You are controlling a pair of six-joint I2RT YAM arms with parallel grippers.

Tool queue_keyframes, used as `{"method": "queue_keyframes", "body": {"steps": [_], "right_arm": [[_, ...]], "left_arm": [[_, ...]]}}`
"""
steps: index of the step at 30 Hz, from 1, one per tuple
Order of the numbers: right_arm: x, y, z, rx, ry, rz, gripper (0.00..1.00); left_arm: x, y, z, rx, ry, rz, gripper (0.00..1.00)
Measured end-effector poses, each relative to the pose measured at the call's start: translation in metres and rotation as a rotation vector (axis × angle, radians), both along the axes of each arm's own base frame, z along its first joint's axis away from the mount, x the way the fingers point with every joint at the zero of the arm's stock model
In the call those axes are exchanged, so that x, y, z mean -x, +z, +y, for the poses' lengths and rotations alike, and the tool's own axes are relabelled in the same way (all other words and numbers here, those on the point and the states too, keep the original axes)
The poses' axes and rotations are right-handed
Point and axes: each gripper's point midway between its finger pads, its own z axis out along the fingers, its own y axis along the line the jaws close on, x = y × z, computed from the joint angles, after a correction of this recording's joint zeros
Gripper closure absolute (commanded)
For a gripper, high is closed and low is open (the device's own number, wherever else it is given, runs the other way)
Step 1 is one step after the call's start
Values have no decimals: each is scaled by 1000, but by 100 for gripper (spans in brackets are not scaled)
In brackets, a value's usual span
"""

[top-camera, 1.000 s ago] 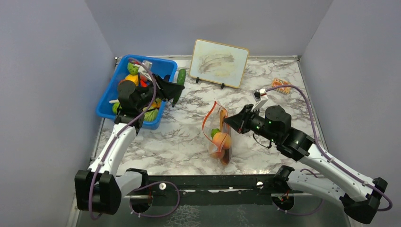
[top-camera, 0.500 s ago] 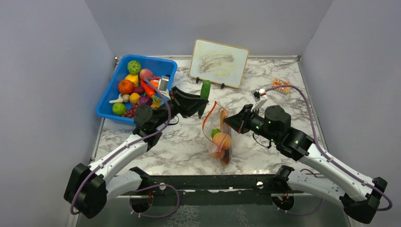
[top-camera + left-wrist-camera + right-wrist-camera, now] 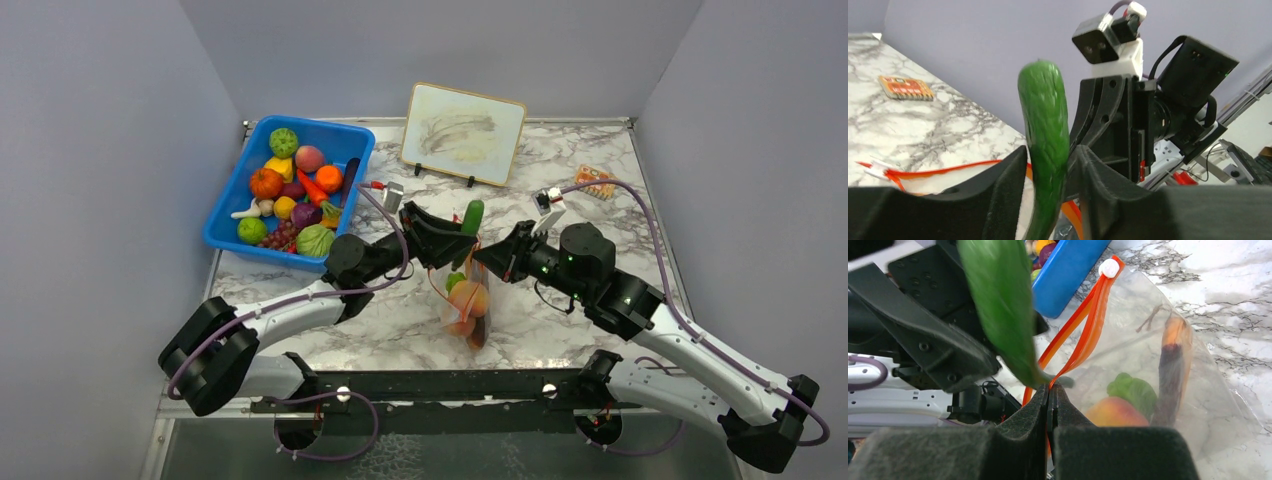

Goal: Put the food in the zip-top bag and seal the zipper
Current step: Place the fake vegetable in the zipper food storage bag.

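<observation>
My left gripper (image 3: 455, 237) is opening around a green cucumber (image 3: 470, 218) that stands upright just above the mouth of the clear zip-top bag (image 3: 466, 290). In the left wrist view the cucumber (image 3: 1047, 135) stands between the opening fingers (image 3: 1008, 192). My right gripper (image 3: 490, 257) is shut on the bag's orange-red zipper strip (image 3: 1083, 335) and holds the mouth up; its white slider tab (image 3: 1108, 268) is at the far end. Inside the bag lie a peach (image 3: 1113, 412), a green piece (image 3: 1133, 392) and a dark long piece (image 3: 1173, 372).
A blue bin (image 3: 230, 215) at the back left holds several toy fruits and vegetables. A framed picture board (image 3: 464, 133) stands at the back. A small orange packet (image 3: 596, 181) lies at the back right.
My left arm has swung right from the blue bin, carrying the cucumber to the bag's mouth. The right gripper has stayed on the zipper strip.
</observation>
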Motion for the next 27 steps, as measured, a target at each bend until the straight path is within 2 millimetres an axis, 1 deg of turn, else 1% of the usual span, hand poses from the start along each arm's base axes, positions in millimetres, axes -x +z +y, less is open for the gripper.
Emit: {"method": "queue_keyframes", "body": {"steps": [2, 4, 6, 17, 21, 27], "right_arm": [[0, 0, 0, -1, 0, 0, 99], [0, 1, 0, -1, 0, -1, 99], [1, 1, -1, -1, 0, -1, 99], [1, 1, -1, -2, 0, -3, 99], [1, 1, -1, -3, 0, -3, 99], [1, 1, -1, -3, 0, -3, 99]], "left_arm": [[2, -10, -4, -13, -2, -2, 43], [3, -17, -6, -24, -2, -1, 40], [3, -22, -6, -34, 7, -12, 40], [0, -22, -3, -38, 39, -53, 43], [0, -24, -4, -47, 43, -61, 42], [-3, -35, -4, -96, 56, -44, 39]]}}
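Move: The open mouth of the bag lies roughly 6 cm beneath the left hand and its held cucumber, some 2 cm back and 1 cm to the left. The right hand's pinch on the orange rim is about 3 cm to the left hand's right and 1 cm back, 5 cm lower; the white slider is 8 cm ahead, and the peach 16 cm down, 2 cm back and 2 cm right. From the right hand, the mouth's middle is about 4 cm left and 1 cm back, near level. Down goes the left hand, about 3.5 cm in two short dips with a pause between, towards the bag's mouth, while its fingers open to some 0.6 of their range and let go of the cucumber. The right hand stays in place, still pinching the orange rim shut between its fingertips to hold the bag up. ##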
